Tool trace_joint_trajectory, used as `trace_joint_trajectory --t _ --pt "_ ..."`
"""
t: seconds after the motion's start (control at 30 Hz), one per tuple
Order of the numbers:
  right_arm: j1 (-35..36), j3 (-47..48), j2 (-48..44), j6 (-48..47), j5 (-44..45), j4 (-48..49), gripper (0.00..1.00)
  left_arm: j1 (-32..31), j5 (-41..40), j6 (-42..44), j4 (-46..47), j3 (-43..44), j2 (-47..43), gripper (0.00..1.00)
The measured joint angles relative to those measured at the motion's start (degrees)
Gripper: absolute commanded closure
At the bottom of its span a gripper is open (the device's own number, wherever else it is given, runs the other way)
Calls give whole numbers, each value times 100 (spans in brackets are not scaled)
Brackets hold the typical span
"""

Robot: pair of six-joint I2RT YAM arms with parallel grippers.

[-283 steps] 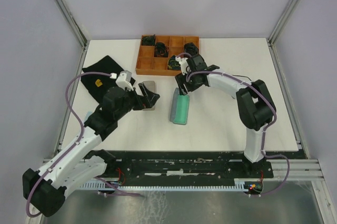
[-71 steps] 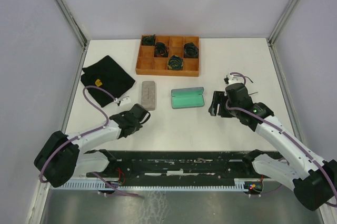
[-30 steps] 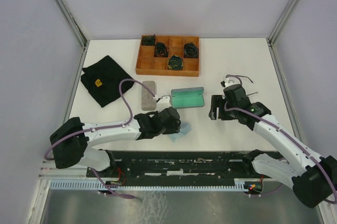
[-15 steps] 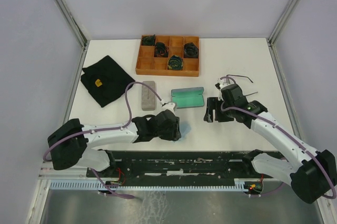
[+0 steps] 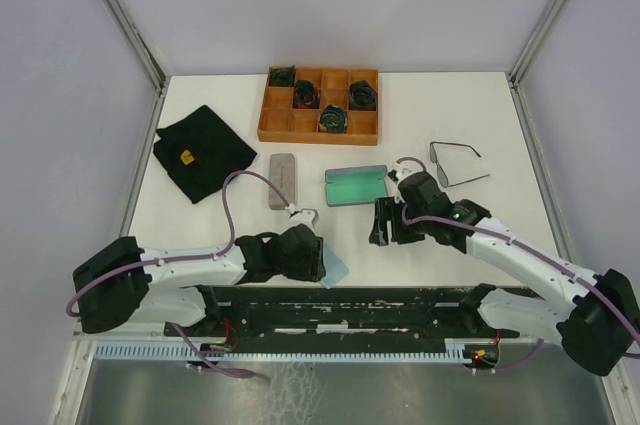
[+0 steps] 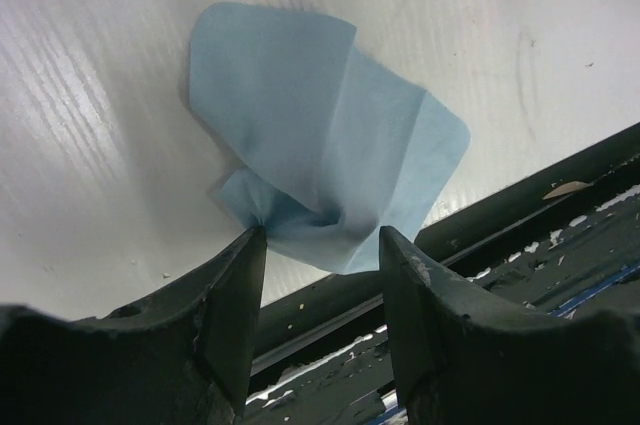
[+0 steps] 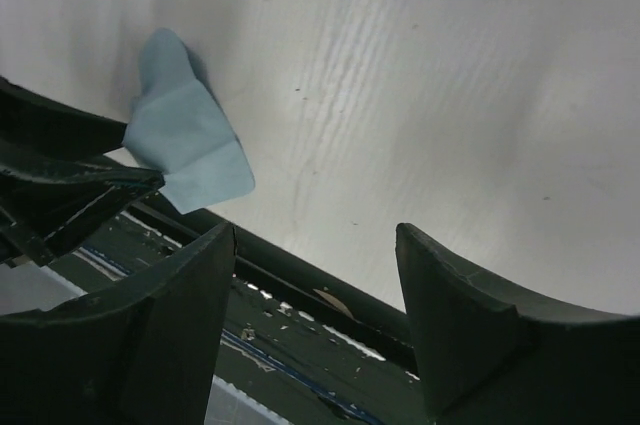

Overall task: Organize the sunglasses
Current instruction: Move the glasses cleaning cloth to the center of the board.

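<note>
One pair of sunglasses (image 5: 455,163) lies unfolded on the table at the right, beyond my right arm. An open case with a green lining (image 5: 355,186) sits mid-table, and a shut grey case (image 5: 283,180) is to its left. My left gripper (image 5: 318,265) (image 6: 322,235) hangs open low over the table's near edge. A crumpled blue cloth (image 5: 337,270) (image 6: 320,125) lies just past its tips, with a bunched corner touching one finger. My right gripper (image 5: 381,225) (image 7: 315,232) is open and holds nothing, in front of the green case. The blue cloth (image 7: 185,140) lies to its left.
A wooden compartment tray (image 5: 300,129) with small dark green coiled bundles stands at the back. A black cloth (image 5: 200,150) lies at the left. The dark rail (image 5: 400,305) runs along the near edge, close to my left gripper.
My left gripper has drawn back toward the near edge, and the blue cloth has come with it. My right arm has swung left, away from the sunglasses.
</note>
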Motion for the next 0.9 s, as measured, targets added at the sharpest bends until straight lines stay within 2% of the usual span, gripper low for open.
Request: trace_joint_trajectory --t 0.13,0.3,0.47,0.63,0.9 --pt "487 -144 42 348 48 407 33 0 -22 -59 68 -83 0 44" --pt "946 -509 334 885 44 1176 54 0 -46 -103 177 -214 -131 47" --pt "1462 -546 1049 1292 39 1932 68 0 -81 -127 267 -291 -184 47" --pt "2035 -398 1923 1580 131 2409 75 0 -92 -127 275 -293 -199 47" --pt "2365 -297 2485 1858 472 2614 80 0 -168 -127 267 -293 -490 46"
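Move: The cleaning cloth lies crumpled near the table's front edge, its middle some 14 cm to the right hand's left, about 4 cm back and 9 cm below. The left gripper stands at the cloth's near left side, so for that hand the cloth's middle is about 3 cm ahead and 2 cm right, just below its tips. From the right hand, the open green case sits roughly 17 cm ahead and 7 cm left, the closed grey case some 18 cm ahead and 26 cm left. The right hand sweeps about 12 cm left and some 6 cm back while sinking roughly 8 cm, steeply once it is under way, from the bare table down to the cloth's near right edge, its wide-open fingers drawing nearly shut there as if to pinch the fabric. The left hand all but stays at the cloth's near left side, its fingers still about half open, and only at the end begins to lift by about a centimetre. ##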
